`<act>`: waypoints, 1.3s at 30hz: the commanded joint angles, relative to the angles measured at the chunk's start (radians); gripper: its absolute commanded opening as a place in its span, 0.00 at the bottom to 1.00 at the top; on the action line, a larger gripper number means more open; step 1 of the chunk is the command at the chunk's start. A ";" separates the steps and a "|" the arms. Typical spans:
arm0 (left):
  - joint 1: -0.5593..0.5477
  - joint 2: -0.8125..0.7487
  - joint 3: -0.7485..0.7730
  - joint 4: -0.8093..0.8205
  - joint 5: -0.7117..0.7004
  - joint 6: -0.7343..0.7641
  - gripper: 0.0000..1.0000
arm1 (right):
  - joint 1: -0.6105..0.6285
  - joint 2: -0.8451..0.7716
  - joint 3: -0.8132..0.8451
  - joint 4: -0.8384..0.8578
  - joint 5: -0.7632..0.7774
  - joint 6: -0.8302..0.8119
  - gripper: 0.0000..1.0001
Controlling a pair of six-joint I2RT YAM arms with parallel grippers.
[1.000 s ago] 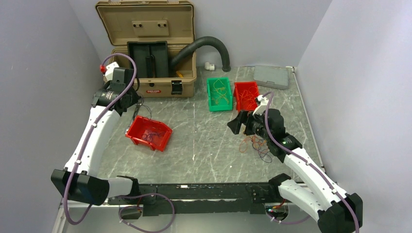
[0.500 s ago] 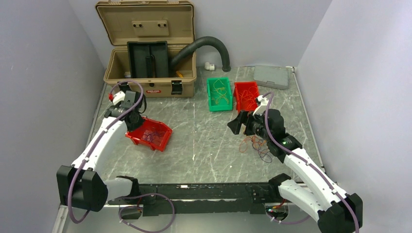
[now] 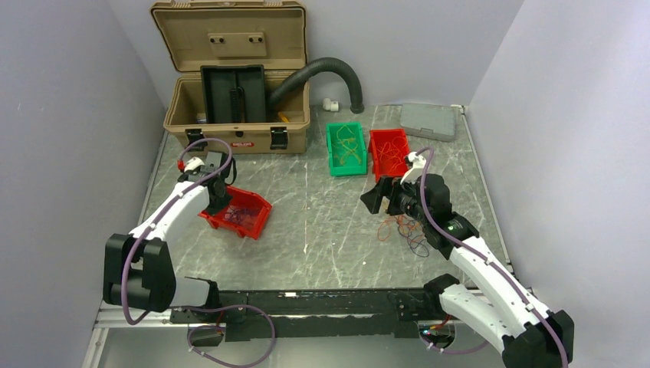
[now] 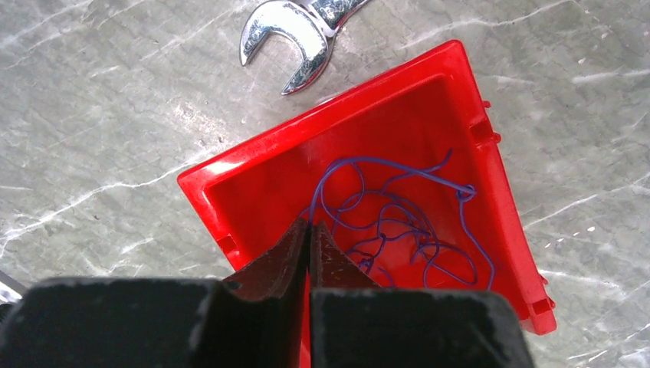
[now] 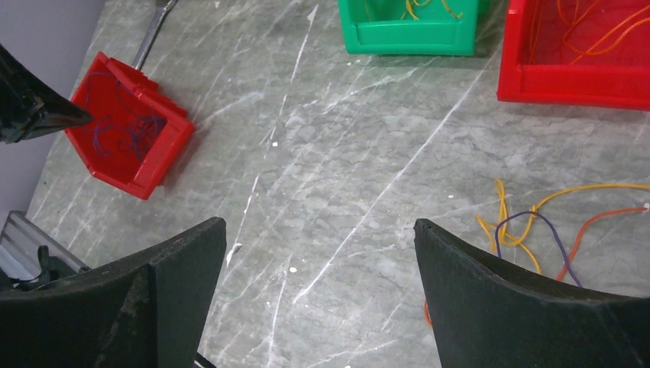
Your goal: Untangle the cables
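Observation:
A loose tangle of thin orange, yellow, red and purple cables [image 3: 402, 228] lies on the marble table, just right of my right gripper [image 3: 381, 198]. In the right wrist view these cables [image 5: 536, 222] sit beside the right finger, and the right gripper [image 5: 319, 224] is wide open over bare table. Several thin purple cables [image 4: 398, 222] lie looped in a tilted red bin [image 4: 253, 153]. My left gripper [image 4: 310, 224] hovers over that bin [image 3: 257, 224], jaws pressed almost together, with a purple strand running from its tips into the bin.
A green bin [image 3: 332, 153] holding yellow wires and a red bin [image 3: 373, 153] holding orange wires stand at the back centre. A steel wrench [image 4: 295, 46] lies beyond the left bin. An open tan case [image 3: 238, 92], a black hose [image 3: 329, 69] and a grey flat box [image 3: 428, 121] line the back.
My left arm has swung from beside the tan case down to the tilted red bin, bringing a purple strand over it. The right arm has barely moved.

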 commanded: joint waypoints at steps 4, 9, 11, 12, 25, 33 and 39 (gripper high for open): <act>0.000 -0.034 0.022 0.063 0.049 0.076 0.23 | 0.003 -0.053 0.002 -0.123 0.185 0.021 0.98; -0.040 -0.190 0.010 0.109 0.090 0.198 0.73 | 0.003 -0.043 -0.024 -0.202 0.369 0.108 1.00; -0.042 -0.245 0.007 0.132 0.119 0.255 0.86 | 0.003 -0.024 -0.022 -0.226 0.423 0.139 1.00; -0.041 -0.263 0.017 0.130 0.132 0.281 0.88 | 0.002 -0.012 -0.017 -0.236 0.446 0.152 1.00; -0.106 -0.342 0.111 0.082 0.496 0.580 0.99 | -0.085 0.117 0.034 -0.354 0.718 0.291 0.98; -0.284 -0.376 0.014 0.276 0.655 0.558 0.99 | -0.183 0.223 -0.017 -0.263 0.509 0.215 0.98; -0.376 -0.388 -0.048 0.379 0.657 0.539 0.99 | -0.188 0.337 -0.041 -0.219 0.439 0.201 0.94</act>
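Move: The left hand, its fingers still around a strand of purple cable, is over the red bin it is filling: the bin's middle is about 3 cm right, 1 cm ahead and 5 cm below, and the wrench jaw some 9 cm left and 2 cm ahead. From the open right hand the cable heap lies about 12 cm right, 2 cm back and 17 cm down; the far red bin is some 22 cm ahead and 10 cm right, the green bin about 24 cm ahead and 5 cm left. Letting go of the purple strand, the left fingers spread wide over the red bin; the hand lifts about 11 cm, then swings some 19 cm right towards the cable heap, drawing back slightly and turning clockwise. Meanwhile the right hand, staying wide open, sweeps about 14 cm right and sinks some 13 cm to just above the heap, turning clockwise about 40 degrees and tipping down. ##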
